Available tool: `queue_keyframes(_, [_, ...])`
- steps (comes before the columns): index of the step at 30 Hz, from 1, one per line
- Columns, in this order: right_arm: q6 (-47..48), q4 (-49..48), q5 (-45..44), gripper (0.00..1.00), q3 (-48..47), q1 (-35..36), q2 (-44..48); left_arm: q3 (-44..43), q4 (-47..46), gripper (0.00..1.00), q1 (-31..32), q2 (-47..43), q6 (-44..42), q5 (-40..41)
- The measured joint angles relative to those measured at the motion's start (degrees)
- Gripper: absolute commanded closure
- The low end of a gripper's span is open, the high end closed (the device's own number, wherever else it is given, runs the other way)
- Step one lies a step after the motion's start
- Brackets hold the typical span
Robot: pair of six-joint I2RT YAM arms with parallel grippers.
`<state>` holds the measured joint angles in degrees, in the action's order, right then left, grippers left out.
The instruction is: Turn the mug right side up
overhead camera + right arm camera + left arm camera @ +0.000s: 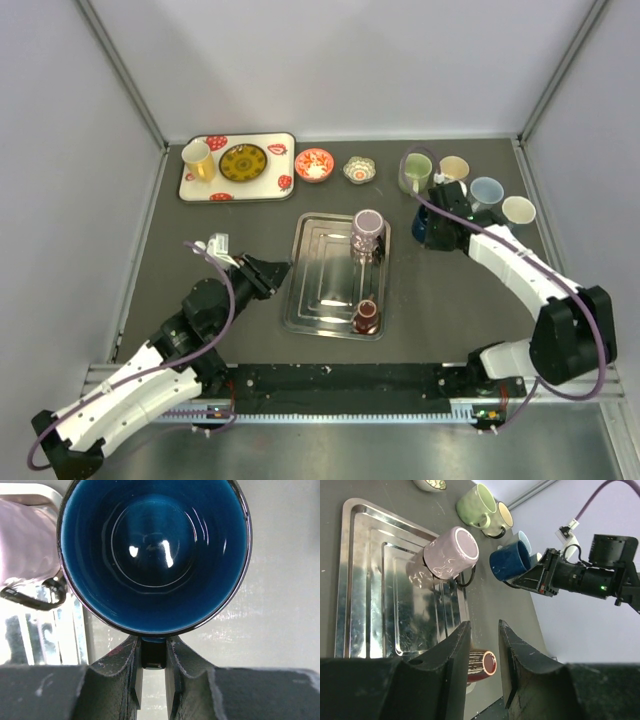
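Observation:
My right gripper (436, 226) is shut on the handle of a dark blue mug (421, 229), just right of the steel tray (310, 290). In the right wrist view the mug (155, 555) has its mouth open toward the camera, and the handle (153, 652) is pinched between the fingers. It also shows in the left wrist view (510, 562). A pink mug (367, 232) stands mouth down on the tray's far right corner. My left gripper (280, 272) is open and empty at the tray's left edge.
A small dark red cup (366, 317) stands at the tray's near right corner. Green, cream, light blue and white mugs (417, 170) stand behind the right gripper. A patterned tray (275, 147) with a yellow mug and a plate, and two small bowls (314, 164), sit at the back.

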<state>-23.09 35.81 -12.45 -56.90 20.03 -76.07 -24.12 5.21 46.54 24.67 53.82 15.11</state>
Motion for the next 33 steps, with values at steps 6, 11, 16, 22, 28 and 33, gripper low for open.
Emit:
queue_keyframes(6, [0.0, -1.9, -0.8, 1.0, 0.0, -1.4, -6.7, 0.0, 1.6, 0.65, 0.0, 0.9, 0.0, -0.1])
queue_keyframes(11, [-0.1, -3.2, -0.9, 1.0, -0.1, -3.4, -10.3, 0.0, 2.4, 0.63, 0.0, 1.7, 0.0, -0.8])
queue_keyframes(16, [-0.1, -3.9, -1.5, 1.0, -1.5, -4.5, -12.3, 0.0, 2.4, 0.61, 0.0, 3.1, 0.0, -1.5])
queue_keyframes(22, [-0.1, -4.7, -1.9, 0.77, -3.0, -4.6, -14.3, 0.0, 2.4, 0.49, 0.0, 7.1, 0.0, -3.0])
queue_keyframes(28, [-1.1, -5.0, -1.4, 0.57, -3.1, -4.6, -13.5, -0.3, 2.6, 0.34, 0.0, 12.2, -0.1, -4.6])
queue_keyframes(33, [-2.2, -4.7, -0.3, 0.51, -3.1, -3.6, -7.5, -3.6, 3.1, 0.33, 0.0, 19.1, -1.1, -6.9])
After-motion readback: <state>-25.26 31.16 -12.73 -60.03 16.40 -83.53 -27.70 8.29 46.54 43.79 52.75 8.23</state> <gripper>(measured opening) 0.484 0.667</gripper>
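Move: The right hand holds the blue mug upright by its handle; its landing spot is about 9 cm ahead, 2 cm right and 5 cm below. From this hand the green mug stands some 22 cm ahead and 2 cm left, the cream mug 22 cm ahead and 8 cm right, and the pink mug 6 cm ahead and 13 cm left. From the left hand, the brown mug lies about 18 cm right, 6 cm back and 17 cm below; the pink mug is 19 cm right, 14 cm ahead. The right hand lowers the blue mug some 5 cm to the open table between the tray and the green mug, easing a little right and then forward almost 4 cm, until the mug stands; its fingers then open off the handle and the hand lifts clear by about 4 cm. Meanwhile the empty left hand sinks about 7 cm and drifts right over the tray towards the brown mug, its fingers tipping down and its left side rolling up as they spread to roughly twice their gap. ##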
